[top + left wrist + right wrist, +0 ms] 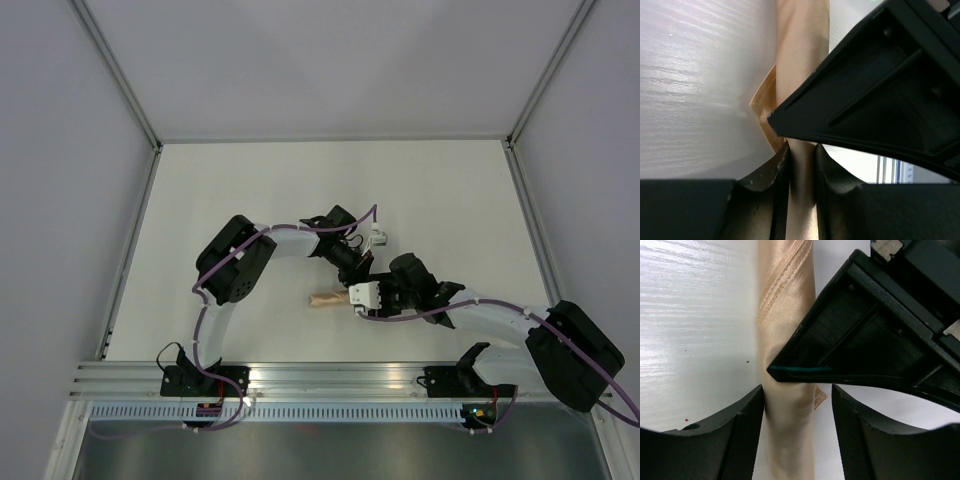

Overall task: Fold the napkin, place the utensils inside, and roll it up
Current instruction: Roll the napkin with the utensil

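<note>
The napkin (325,299) is a tight peach-orange roll lying on the white table, its left end poking out from under both grippers. My left gripper (357,272) comes from above. In the left wrist view its fingers (802,165) are shut on the napkin roll (802,60). My right gripper (368,297) meets it from the right. In the right wrist view it stands open (797,390) astride the roll (785,315): its left finger touches the cloth and a gap shows at its right finger. A loose stitched corner (819,397) sticks out of the roll. The utensils are hidden.
Each wrist view is crossed by the other arm's black gripper body (880,95) (875,330), close above the roll. The white table (300,190) is walled at left, back and right. An aluminium rail (330,378) runs along the near edge.
</note>
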Motion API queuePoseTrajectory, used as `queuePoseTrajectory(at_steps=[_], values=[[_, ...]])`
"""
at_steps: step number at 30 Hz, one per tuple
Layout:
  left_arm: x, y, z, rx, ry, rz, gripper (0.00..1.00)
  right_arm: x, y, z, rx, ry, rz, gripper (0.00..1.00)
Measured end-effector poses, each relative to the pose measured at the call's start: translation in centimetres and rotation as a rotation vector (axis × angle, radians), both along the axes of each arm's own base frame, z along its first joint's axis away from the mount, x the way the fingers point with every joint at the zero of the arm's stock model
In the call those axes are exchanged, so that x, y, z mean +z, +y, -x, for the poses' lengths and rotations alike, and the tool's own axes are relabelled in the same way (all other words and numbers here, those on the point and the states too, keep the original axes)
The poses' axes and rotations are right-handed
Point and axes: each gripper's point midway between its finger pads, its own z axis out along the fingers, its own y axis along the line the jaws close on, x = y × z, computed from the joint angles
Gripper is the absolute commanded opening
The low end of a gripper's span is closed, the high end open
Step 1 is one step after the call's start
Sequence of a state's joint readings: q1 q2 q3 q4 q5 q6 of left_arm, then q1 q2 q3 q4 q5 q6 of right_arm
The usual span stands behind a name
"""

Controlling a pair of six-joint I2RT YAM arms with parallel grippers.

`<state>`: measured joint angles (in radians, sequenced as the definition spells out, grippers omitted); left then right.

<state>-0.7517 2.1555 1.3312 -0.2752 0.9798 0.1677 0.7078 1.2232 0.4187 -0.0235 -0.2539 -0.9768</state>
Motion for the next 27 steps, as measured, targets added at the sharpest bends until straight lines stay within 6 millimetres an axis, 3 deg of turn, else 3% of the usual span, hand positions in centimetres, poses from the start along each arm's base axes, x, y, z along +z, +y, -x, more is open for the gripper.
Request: queuePoseTrajectory(at_steps=[3,4,7,10,15,20,23,27], values=[[0.0,0.1,0.2,-0.003,0.017,-0.004,0.16,-0.2,0.3,-0.2,0.004,-0.010,0.003,0.53],[0.0,0.2,0.2,-0.003,0.022,-0.005,0.26,-0.2,0.4,-0.2,0.005,-0.011,0.005,0.42],[0.0,0.4,0.0,0.003,0.029,-0.011,0.38,-0.6,0.5,0.1,0.017,-0.001,0.014,0.27],[0.2,0.5,-0.2,0.015,0.036,-0.016,0.43,-0.7,0.6,-0.1,0.023,-0.004,0.020,0.18],[0.5,1.0,-1.1,0.070,0.015,-0.030,0.47,-0.7,0.9,-0.4,0.030,0.001,0.032,0.13],[0.7,3.0,-3.4,0.207,-0.026,-0.059,0.48,-0.7,1.1,-0.6,0.031,0.027,0.049,0.10],[1.0,4.6,-4.6,0.312,-0.070,-0.066,0.49,-0.8,1.3,-0.8,0.034,0.060,0.059,0.09],[1.9,8.4,-8.0,0.535,-0.192,-0.067,0.54,-0.9,1.4,-1.0,0.034,0.133,0.075,0.08]])
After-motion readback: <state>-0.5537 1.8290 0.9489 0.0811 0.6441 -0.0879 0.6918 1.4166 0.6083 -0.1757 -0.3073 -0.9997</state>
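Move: The left hand already pinches the napkin roll, whose middle lies about 2 cm to its left, level fore and aft. The right hand straddles the same roll with open fingers: its middle is roughly 5 cm to the left and 1 cm below. The left gripper's fingers sit across the roll only some 3 cm left of the right hand, and a loose napkin corner pokes out about 2 cm ahead and 1 cm left of it. The right fingers close from both sides and pinch the roll, sinking barely 1 cm, then keep hold while easing about 1.5 cm left and slightly forward. Once they have shut, the left fingers open, let go and swing away forward and left by some 12 cm, gathering speed and rising about 2 cm late, the wrist turning counter-clockwise about 30 degrees. ##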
